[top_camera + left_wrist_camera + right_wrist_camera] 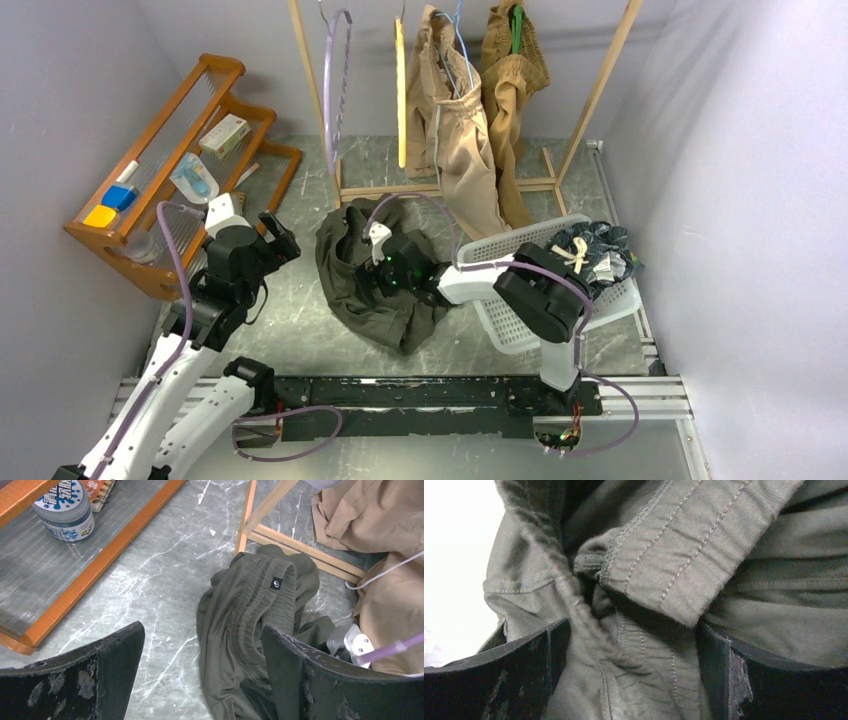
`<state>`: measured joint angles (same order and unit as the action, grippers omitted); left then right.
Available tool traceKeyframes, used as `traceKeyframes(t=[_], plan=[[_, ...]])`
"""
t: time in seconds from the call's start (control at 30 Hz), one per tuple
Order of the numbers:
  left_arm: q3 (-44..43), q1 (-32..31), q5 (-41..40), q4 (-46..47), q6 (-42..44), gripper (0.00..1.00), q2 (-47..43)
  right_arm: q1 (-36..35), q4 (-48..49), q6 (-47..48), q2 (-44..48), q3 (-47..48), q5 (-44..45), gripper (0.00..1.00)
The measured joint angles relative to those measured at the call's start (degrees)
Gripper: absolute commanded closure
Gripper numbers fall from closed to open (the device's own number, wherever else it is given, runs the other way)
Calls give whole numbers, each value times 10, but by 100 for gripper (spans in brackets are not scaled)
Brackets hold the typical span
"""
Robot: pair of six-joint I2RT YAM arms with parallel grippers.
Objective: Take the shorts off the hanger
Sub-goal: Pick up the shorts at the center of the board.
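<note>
Olive green shorts (355, 285) lie crumpled on the table's middle, off any hanger. My right gripper (375, 262) is down on them, open, with folds of their waistband (664, 545) lying loose between the fingers (724, 680). My left gripper (280, 237) hovers open to their left, nothing between its fingers (115, 665), and the olive shorts (250, 610) sit ahead of it. Light beige shorts (460, 130) hang on a wire hanger (455, 50). Tan-brown shorts (512, 75) hang on a green hanger (517, 30). Dark navy printed shorts (590, 255) lie in the white basket (500, 320).
A wooden rack (600, 90) at the back also carries bare purple (335, 80) and yellow (400, 90) hangers. An orange shelf (170, 150) with small items, among them a jar (65, 510), stands at the left. Grey walls close in on both sides.
</note>
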<state>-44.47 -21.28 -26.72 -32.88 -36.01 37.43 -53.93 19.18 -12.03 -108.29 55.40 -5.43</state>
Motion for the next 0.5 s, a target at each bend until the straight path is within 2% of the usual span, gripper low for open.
traceKeyframes(t=[0.13,0.2,0.23,0.43,0.5], plan=[[0,0,0,-1,2,8,6,-37,27,49,-5,-18,76,5],[0,0,0,-1,2,8,7,-61,38,68,-7,-30,131,16],[0,0,1,0,2,8,7,-67,46,70,-9,-34,149,25],[0,0,7,0,3,8,10,-81,110,66,-10,-70,205,62],[0,0,10,0,4,8,12,-80,119,63,-3,-82,210,84]])
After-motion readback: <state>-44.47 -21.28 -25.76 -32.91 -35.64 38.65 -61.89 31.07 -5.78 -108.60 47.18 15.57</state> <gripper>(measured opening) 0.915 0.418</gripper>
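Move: The shorts lie right under the wide-open right fingers, the waistband fold between them; the middle of the heap is about 4 cm to that hand's right, level with it fore and aft, and 2 cm below. The basket is centred some 39 cm to its right, also about level ahead. The rack's foot bar runs roughly 21 cm ahead and 17 cm to the right. From the idle left hand the shorts are some 19 cm right, 2 cm back and 20 cm down. Down and slightly back by about 1.5 cm, the right hand sinks into the waistband fold, swinging clockwise some 15 degrees so its fingers point more forward. Its wide-open fingers then close a bit over halfway and pinch the gathered waistband from both sides, while the hand drifts about 1.5 cm to the right. ##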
